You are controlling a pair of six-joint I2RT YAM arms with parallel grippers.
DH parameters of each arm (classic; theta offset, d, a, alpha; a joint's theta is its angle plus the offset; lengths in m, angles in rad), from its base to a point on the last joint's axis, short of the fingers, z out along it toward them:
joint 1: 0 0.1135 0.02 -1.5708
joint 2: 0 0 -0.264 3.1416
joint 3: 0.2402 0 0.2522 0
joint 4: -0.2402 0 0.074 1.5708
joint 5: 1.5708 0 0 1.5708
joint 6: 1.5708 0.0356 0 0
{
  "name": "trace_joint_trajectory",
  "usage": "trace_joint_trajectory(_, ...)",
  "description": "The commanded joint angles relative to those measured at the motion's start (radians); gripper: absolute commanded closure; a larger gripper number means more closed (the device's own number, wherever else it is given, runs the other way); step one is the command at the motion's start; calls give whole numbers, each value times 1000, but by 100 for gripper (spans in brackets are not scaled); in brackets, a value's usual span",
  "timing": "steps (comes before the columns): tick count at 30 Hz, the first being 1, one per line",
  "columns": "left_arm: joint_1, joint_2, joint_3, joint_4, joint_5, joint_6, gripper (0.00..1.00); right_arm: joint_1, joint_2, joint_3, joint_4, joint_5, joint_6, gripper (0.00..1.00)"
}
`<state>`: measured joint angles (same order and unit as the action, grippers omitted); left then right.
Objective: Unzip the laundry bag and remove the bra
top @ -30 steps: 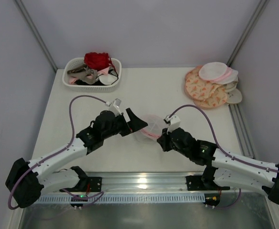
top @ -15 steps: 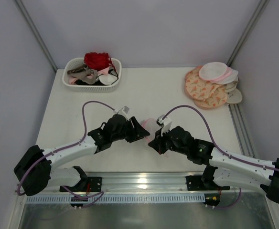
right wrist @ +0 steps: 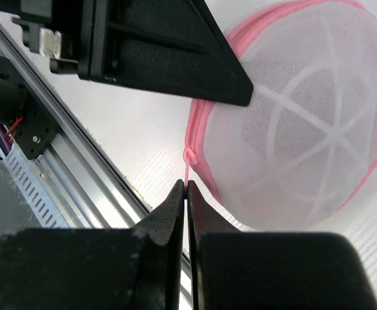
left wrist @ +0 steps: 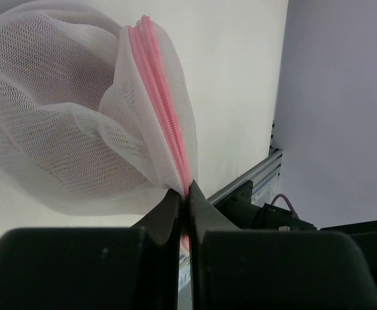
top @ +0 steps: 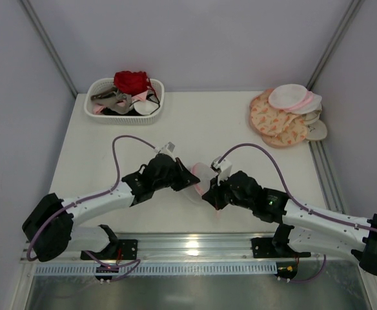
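The laundry bag, a small white mesh dome with a pink zipper rim, lies on the table between my two arms. My left gripper is shut on the bag's pink zipper rim, with folded mesh bunched above the fingertips. From the right, my right gripper is shut on the thin pink zipper pull at the rim's edge. White ribs cross the dome. The bra is hidden; only a dim shade shows through the mesh.
A white slotted basket of garments, a red one on top, stands at the back left. Peach-patterned round pouches are stacked at the back right. An aluminium rail runs along the near edge.
My left gripper moved right to the bag and went from open to shut on its zipper rim. The right gripper stayed shut and shifted slightly left with the bag.
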<state>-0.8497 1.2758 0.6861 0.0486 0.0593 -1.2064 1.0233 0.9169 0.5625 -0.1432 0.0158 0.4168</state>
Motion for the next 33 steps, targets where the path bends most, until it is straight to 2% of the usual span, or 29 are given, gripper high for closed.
trace_joint_trajectory(1,34,-41,24,-30,-111,13,100,4,13,7,-33,-20,0,96)
trace_joint_trajectory(10,52,-87,13,-61,-136,11,100,8,3,-6,-168,154,57,96)
trace_joint_trajectory(12,52,-87,4,-56,-112,10,95,6,11,2,-206,196,73,96)
trace_joint_trajectory(13,52,-85,-3,-18,-102,8,88,6,14,5,-216,232,86,96)
trace_joint_trajectory(15,52,-84,-10,3,-90,2,84,8,36,23,-254,272,102,96)
trace_joint_trajectory(18,51,-98,-31,28,-84,-4,71,8,83,51,-300,329,126,97)
trace_joint_trajectory(21,52,-118,-51,53,-79,-7,43,8,126,68,-325,371,151,96)
trace_joint_trajectory(22,52,-134,-53,51,-84,-5,23,6,132,71,-331,380,158,96)
trace_joint_trajectory(23,52,-142,-54,37,-88,-4,16,6,135,73,-334,394,168,96)
trace_joint_trajectory(25,52,-173,-56,7,-107,8,8,6,131,79,-340,400,171,96)
trace_joint_trajectory(26,52,-184,-57,-22,-114,16,7,6,126,80,-345,404,174,93)
trace_joint_trajectory(27,52,-193,-57,-42,-125,31,7,6,117,83,-352,406,174,81)
trace_joint_trajectory(30,52,-225,-59,-139,-171,60,7,8,71,100,-387,398,168,27)
trace_joint_trajectory(33,52,-275,-88,-197,-243,103,7,6,-24,112,-401,369,149,19)
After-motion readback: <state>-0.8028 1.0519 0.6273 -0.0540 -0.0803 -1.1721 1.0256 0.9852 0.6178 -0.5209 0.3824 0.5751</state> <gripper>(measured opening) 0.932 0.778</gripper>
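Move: My right hand already pinches the thin cord of the laundry bag's zipper pull, with the pull itself about 1 cm ahead and 1 cm to the left. The bag's round mesh lid has its middle some 9 cm ahead and 1 cm to the right, about level in height. My left hand is shut on the zippered rim; from it the bag's body lies roughly 4 cm ahead, 1 cm to the right and 5 cm lower, and the lid's middle 3 cm ahead and 5 cm to the right. I draw my right hand on the cord about 8 cm to the right and 7 cm down, away from my left hand, turning some 20 degrees clockwise and rolling its left side down; then its fingers open and it rises a little. My left hand, still pinching the rim, first shifts slightly left and forward, pauses and opens wide, letting go, then backs off leftward and up. ##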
